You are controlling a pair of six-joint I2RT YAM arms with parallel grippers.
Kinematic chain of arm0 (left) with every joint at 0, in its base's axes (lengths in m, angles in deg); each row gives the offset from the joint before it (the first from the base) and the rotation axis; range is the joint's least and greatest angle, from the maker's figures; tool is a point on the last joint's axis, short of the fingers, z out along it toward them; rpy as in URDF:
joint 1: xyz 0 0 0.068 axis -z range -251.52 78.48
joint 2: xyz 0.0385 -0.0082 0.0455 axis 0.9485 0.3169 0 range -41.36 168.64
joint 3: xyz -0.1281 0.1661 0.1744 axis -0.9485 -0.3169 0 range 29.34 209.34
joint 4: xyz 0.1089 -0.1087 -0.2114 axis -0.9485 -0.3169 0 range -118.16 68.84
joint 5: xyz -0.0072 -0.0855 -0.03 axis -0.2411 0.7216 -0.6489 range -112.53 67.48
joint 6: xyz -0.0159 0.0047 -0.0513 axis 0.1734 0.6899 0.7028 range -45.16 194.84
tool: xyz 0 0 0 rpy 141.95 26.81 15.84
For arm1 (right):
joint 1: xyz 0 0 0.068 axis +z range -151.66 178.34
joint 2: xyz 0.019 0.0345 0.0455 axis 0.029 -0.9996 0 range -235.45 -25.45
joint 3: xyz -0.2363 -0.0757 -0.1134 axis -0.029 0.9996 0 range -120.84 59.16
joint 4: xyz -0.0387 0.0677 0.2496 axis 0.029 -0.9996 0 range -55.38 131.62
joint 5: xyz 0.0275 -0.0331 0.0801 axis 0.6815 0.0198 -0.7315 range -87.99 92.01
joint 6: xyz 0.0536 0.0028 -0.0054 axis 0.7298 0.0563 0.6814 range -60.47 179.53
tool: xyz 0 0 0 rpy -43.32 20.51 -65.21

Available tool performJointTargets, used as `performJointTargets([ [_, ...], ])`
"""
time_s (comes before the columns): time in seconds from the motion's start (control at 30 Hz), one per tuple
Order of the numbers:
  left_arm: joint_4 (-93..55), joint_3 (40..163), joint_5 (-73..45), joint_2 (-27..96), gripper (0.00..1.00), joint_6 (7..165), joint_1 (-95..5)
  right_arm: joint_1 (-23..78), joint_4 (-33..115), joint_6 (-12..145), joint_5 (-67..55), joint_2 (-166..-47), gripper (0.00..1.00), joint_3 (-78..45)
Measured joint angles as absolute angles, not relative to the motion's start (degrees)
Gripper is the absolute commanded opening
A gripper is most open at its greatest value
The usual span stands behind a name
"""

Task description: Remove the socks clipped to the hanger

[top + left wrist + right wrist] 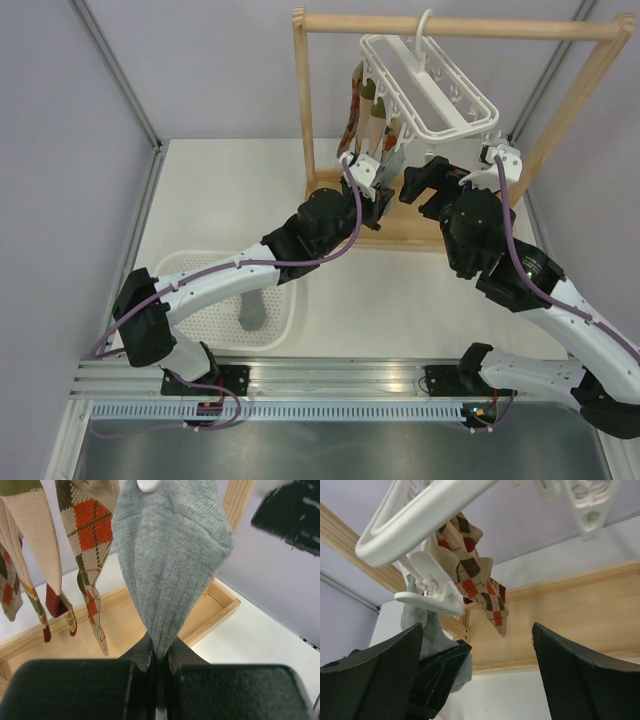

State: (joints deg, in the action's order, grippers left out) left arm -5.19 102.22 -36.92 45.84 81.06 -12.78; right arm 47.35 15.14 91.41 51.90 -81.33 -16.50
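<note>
The white hanger (430, 85) hangs by its hook from the wooden rail, and its frame (420, 510) fills the top of the right wrist view. Several argyle socks (362, 105) dangle from its clips on the left side. A plain grey sock (172, 555) is still pinched at its top by a white clip (149, 484). My left gripper (160, 655) is shut on this sock's lower end. My right gripper (476, 630) stands open just below the clip (430, 587) that holds the grey sock (417, 622), touching nothing. Argyle socks (87, 530) hang left of the grey one.
The light wooden rack (460, 28) carries the hanger, and its tray base (220, 605) lies under the socks. A white perforated basket (200, 275) at the near left holds a grey sock (253, 312). Both arms crowd together in front of the rack.
</note>
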Motion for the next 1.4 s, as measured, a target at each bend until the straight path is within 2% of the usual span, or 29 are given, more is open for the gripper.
performJointTargets([
  [0.67,-3.4,101.2,-37.3,46.5,0.02,83.2,-12.5,52.6,26.6,90.2,61.0,-90.1,0.93,-16.7],
  [1.07,-0.2,100.6,-37.7,46.0,0.02,84.4,-12.4,52.4,33.3,83.5,66.9,-93.8,0.94,-19.3],
  [1.4,-0.7,99.5,-37.2,45.9,0.02,84.4,-10.7,47.7,36.9,82.0,64.6,-96.2,0.90,-21.6],
])
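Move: The clip that holds the grey sock sits about 6 cm left of the open right hand, some 4 cm ahead and 3 cm above. The near end of the hanger spans above it, roughly 4 cm ahead, 3 cm left and 7 cm up from that hand; the plaid sock hangs farther out, about 12 cm ahead and 7 cm left, about level in height. From the left hand the clip is about 4 cm ahead, 4 cm right and 9 cm up. The right hand, fingers staying wide open, slides about 4 cm left towards the grey sock's clip, then reaches forward some 5 cm and rises 3 cm while easing slightly back right, turning about 12 degrees clockwise and tipping its fingers up a little, so that it comes around the hanger's near end with the clip between the fingers. The left hand keeps its pinch on the grey sock's lower end below, nearly still until it draws back about 1.5 cm and a touch right at the last. ##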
